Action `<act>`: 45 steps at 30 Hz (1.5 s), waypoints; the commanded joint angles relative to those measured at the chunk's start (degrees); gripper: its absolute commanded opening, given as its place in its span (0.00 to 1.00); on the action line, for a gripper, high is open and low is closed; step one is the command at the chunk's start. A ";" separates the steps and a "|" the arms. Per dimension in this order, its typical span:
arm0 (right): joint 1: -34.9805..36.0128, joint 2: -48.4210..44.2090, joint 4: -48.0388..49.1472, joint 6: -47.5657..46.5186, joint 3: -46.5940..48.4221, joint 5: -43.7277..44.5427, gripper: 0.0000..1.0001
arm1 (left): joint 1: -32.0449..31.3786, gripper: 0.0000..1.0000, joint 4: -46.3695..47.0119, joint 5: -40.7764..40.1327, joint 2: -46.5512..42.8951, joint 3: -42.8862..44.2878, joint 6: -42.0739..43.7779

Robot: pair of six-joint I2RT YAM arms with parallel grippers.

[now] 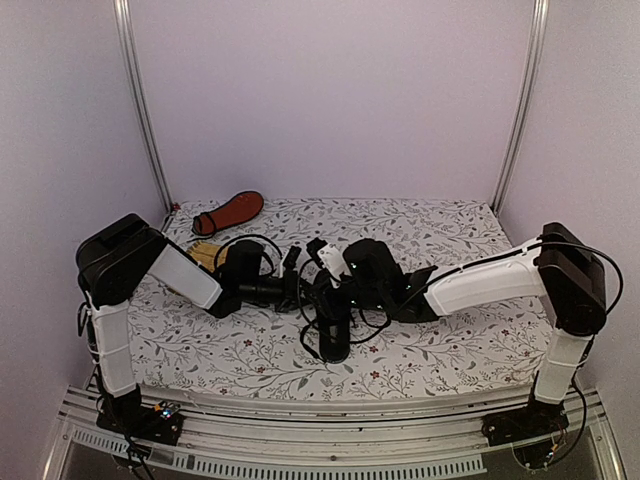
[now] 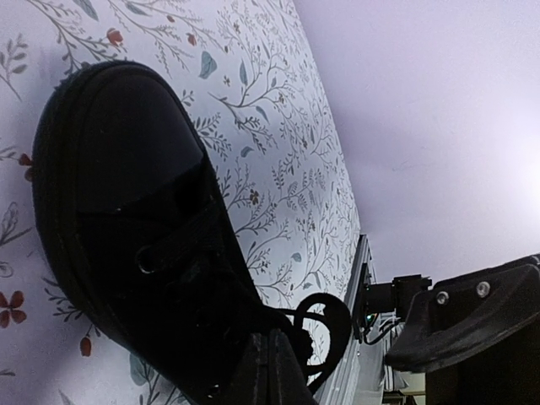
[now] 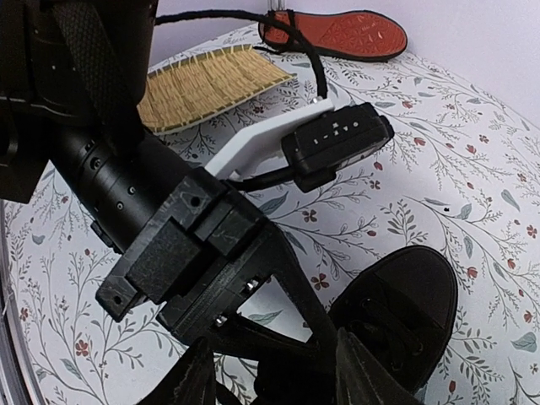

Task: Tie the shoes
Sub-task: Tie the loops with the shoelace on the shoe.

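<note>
One black shoe (image 1: 335, 342) stands upright mid-table, toe toward the near edge, its thin laces (image 1: 372, 327) trailing loose at both sides. In the left wrist view its toe cap (image 2: 126, 160) fills the left side. My left gripper (image 2: 272, 359) is shut at the shoe's lacing, with a lace loop (image 2: 333, 316) curling out from its tip. My right gripper (image 3: 274, 381) is open, its fingers (image 3: 364, 371) straddling the left gripper's tip beside the shoe (image 3: 413, 304). The other shoe (image 1: 230, 211) lies sole-up at the back left, and its red sole (image 3: 337, 34) shows in the right wrist view.
A yellow woven mat (image 1: 205, 254) lies at the back left, partly under the left arm (image 1: 185, 275). The left wrist's camera (image 3: 337, 143) juts out just above the left gripper. A floral cloth (image 1: 470, 340) covers the table, and metal posts (image 1: 140, 110) stand at the back corners.
</note>
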 commanded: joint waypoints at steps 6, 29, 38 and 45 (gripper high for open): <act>0.21 4.25 -3.55 -1.15 3.20 -1.36 0.43 | -0.56 0.00 1.12 0.62 -1.04 0.25 -0.02; 0.18 1.35 -3.34 -0.40 3.03 -1.08 0.02 | -0.60 0.00 0.51 0.20 -1.24 0.37 0.33; -1.99 -4.63 -2.04 4.42 -2.14 -0.82 0.02 | -0.60 0.00 -1.07 -1.83 -1.75 -0.70 1.14; -3.95 -6.03 -1.98 8.17 -5.17 -0.25 0.02 | -0.48 0.00 -1.62 -3.96 -4.34 -2.08 1.55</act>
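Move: The shoelace that the right fingers will shut on lies about 4 cm below them and 1 cm to their left, level fore and aft. The left fingertips are just beside it, some 5 cm below the right hand and 2 cm to its left; the shoe's toe cap sits about 8 cm ahead, 2 cm to the right and 9 cm down. From the left hand, that lace is about 1 cm to the right and 1 cm up. Half-open over the left fingertips, the right hand sinks about 3.5 cm to the lace beside them, shuts its fingers on it, then rises back to about its starting height while drawing some 4 cm to the right, away from the left gripper. The left hand stays nearly still at the left side of the laces, its fingers kept shut on the lace close to the shoe. ##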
